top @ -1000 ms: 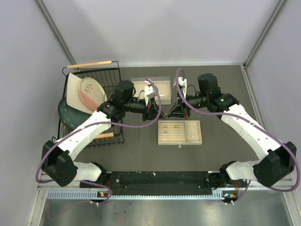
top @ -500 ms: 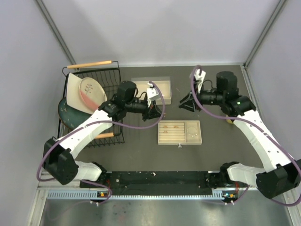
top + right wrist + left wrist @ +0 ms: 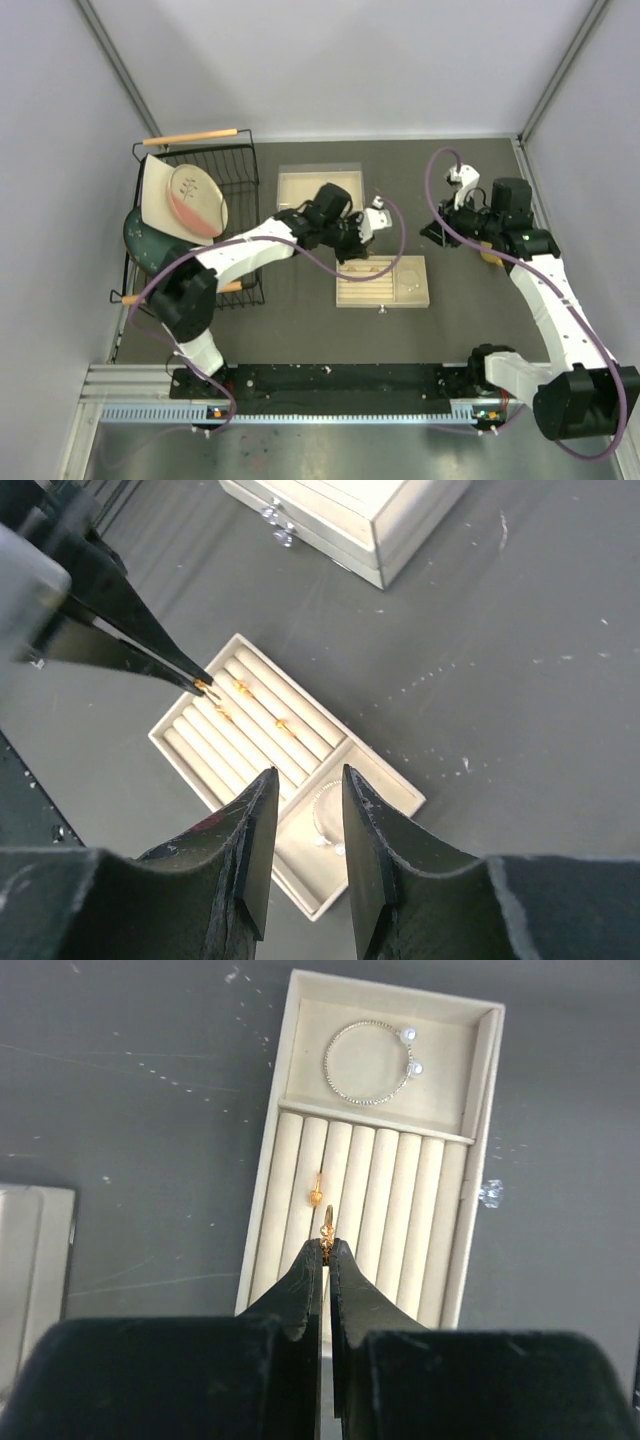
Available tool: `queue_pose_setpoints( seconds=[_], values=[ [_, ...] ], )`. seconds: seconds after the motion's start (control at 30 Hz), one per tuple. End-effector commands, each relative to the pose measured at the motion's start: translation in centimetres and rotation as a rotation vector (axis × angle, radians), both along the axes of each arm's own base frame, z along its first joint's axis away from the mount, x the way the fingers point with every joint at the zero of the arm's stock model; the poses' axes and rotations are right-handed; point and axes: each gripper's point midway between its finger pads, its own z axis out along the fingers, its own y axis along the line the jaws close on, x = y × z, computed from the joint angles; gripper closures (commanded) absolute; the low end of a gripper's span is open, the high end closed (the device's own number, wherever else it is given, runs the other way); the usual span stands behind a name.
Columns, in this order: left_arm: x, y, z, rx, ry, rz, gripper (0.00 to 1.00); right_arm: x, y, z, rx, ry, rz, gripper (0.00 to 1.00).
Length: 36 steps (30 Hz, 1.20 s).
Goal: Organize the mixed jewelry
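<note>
The beige slotted tray (image 3: 420,298) lies mid-table. My left gripper (image 3: 327,1243) is shut on a tiny gold ring (image 3: 327,1222), pinched at the fingertips just above the tray's slots (image 3: 400,1210). Another gold ring (image 3: 315,1193) sits in a slot beside it. The silver bracelet (image 3: 368,1062) lies in the tray's open compartment. In the top view the left gripper (image 3: 352,256) hovers over the tray's left end. My right gripper (image 3: 308,775) is open and empty, high above the tray (image 3: 180,742); further rings (image 3: 282,723) show in the slots. It hangs right of the tray (image 3: 437,228).
A black dish rack (image 3: 240,160) with plates stands at the left. A beige jewelry box (image 3: 320,186) sits behind the tray, also seen from the right wrist (image 3: 340,520). Something yellow (image 3: 489,256) peeks out under the right arm.
The left arm has come down, lowering the ring toward the tray. The right arm has pulled back to the right, away from the left gripper, and its jaws have opened.
</note>
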Motion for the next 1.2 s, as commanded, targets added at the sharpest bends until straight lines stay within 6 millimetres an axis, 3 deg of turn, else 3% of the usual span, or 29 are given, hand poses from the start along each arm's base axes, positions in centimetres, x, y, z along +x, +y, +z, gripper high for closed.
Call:
queue_pose_setpoints(
  seconds=[0.0,0.13,0.43,1.17],
  values=[
    [1.0,-2.0,-1.4,0.065,-0.084,-0.031,1.0,0.2,-1.5,0.8,-0.007,-0.065,-0.048,0.68],
    [0.6,-3.3,-4.1,0.119,-0.073,-0.057,1.0,-0.2,-1.8,0.3,-0.004,-0.065,-0.05,0.68],
    [-0.5,-3.7,-7.5,0.194,-0.06,-0.073,1.0,-0.4,-2.0,-1.0,-0.001,-0.044,-0.044,0.69],
    [-1.5,-3.7,-10.0,0.249,-0.058,-0.109,1.0,-0.4,-1.9,-1.6,0.009,-0.038,-0.04,0.69]
  ],
)
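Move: The groove spot for the held gold ring, near the middle of the jewelry tray's rolls, lies about 11 cm below the left hand, 3 cm to its right and 2 cm back. In that same groove one gold ring sits some 5 cm left of the spot; another lies 3 cm farther out and 1 cm right of it, and the pearl bangle about 8 cm right of it. From the right hand the spot is some 12 cm left, 3 cm back and 18 cm below. The gold ring, still pinched in the left hand's shut fingers, is lowered about 10 cm towards its groove between the rolls, fast at first and then easing to a stop. It drifts some 3 cm right early on and a little back, while the wrist tips the fingers about 15 degrees steeper. The empty right hand, fingers still partly open, sinks 3 cm and shifts 2 cm right, away from the tray. ##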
